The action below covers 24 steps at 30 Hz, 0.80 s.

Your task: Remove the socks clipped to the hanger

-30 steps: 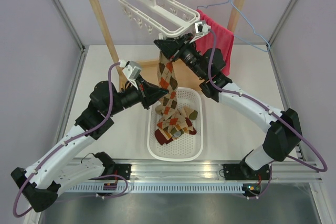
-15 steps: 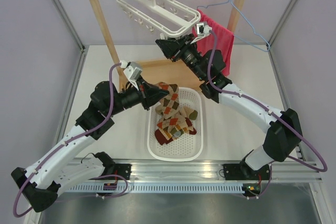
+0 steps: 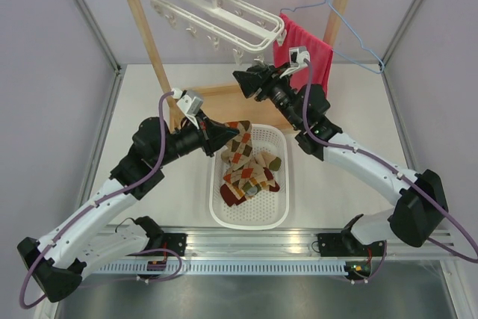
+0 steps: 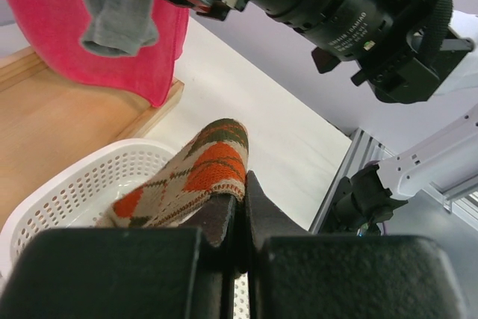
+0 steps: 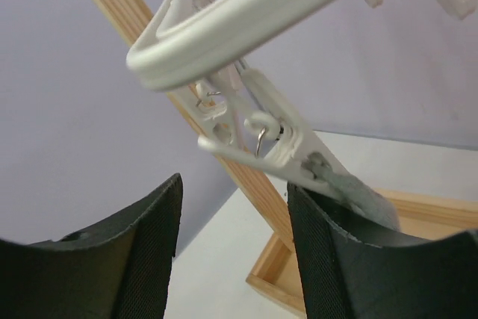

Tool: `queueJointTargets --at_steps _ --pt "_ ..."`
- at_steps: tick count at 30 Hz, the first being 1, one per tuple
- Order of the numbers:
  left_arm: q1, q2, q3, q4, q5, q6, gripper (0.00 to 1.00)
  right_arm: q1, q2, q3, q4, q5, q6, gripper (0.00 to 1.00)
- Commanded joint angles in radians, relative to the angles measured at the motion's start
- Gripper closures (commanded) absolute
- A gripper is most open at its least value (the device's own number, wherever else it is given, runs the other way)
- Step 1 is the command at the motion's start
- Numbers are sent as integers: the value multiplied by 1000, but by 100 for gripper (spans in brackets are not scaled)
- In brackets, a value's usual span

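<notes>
The white hanger (image 3: pixel 216 16) hangs from the wooden rail, with its clips dangling. My left gripper (image 3: pixel 230 136) is shut on an argyle sock (image 4: pixel 202 173), which it holds over the far rim of the white basket (image 3: pixel 216 211). More argyle and striped socks (image 3: pixel 250 173) lie inside the basket. My right gripper (image 5: pixel 233 214) is open just below the hanger's right end. A white clip (image 5: pixel 276 147) above its right finger (image 5: pixel 328 252) still pinches a grey sock (image 5: pixel 362 199). The grey sock (image 4: pixel 116 20) also shows in the left wrist view, hanging before the towel.
A pinkish-red towel (image 3: pixel 306 54) hangs on a thin blue wire hanger (image 3: pixel 351 31) at the right of the rail. The wooden rack's left post (image 3: pixel 149 50) and its base (image 3: pixel 216 98) stand behind the basket. The two arms nearly meet above the basket.
The argyle sock came off its clip and now hangs only from my left gripper. My right gripper opened and pulled back to the right. The hanger swung to the left.
</notes>
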Motion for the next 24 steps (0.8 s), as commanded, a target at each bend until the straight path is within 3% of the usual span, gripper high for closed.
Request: queueJointTargets --at_steps 1,8,16,24 --pt "3 -1 -4 5 -41 7 98 5 -62 -31 -11 52 -63 37" --pt "3 14 -19 4 -83 12 98 9 -103 -120 -25 20 -79 37" --pt "3 -13 -68 2 -160 14 98 12 -199 -234 -114 104 -123 37" --pt "1 -56 -203 77 -55 -51 98 -12 -320 -373 -225 234 -97 34"
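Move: The left fingers hold the last argyle sock over the basket, whose middle is roughly 27 cm below them, 4 cm right and 2 cm back; the right hand's open fingers are up by the hanger. From the right hand, the small grey sock still clipped there is some 6 cm ahead and 3 cm right, 2 cm lower, and the pink towel about 10 cm ahead and 13 cm right, 3 cm lower. The white hanger's middle is about 9 cm ahead, 8 cm left and 8 cm up. Still pinching the unclipped argyle sock near one end, the left hand first eases about 2 cm forward while starting to sink, then goes down more and more quickly towards the basket, about 7 cm in all, keeping its fingers shut and pointing forward-right. The right hand, its fingers staying open and empty, withdraws from the hanger and the grey sock, going about 10 cm down and 7 cm to its right with a little pull back, while its fingertips tip down some 15 degrees to nearly level and the hand turns slightly clockwise. ##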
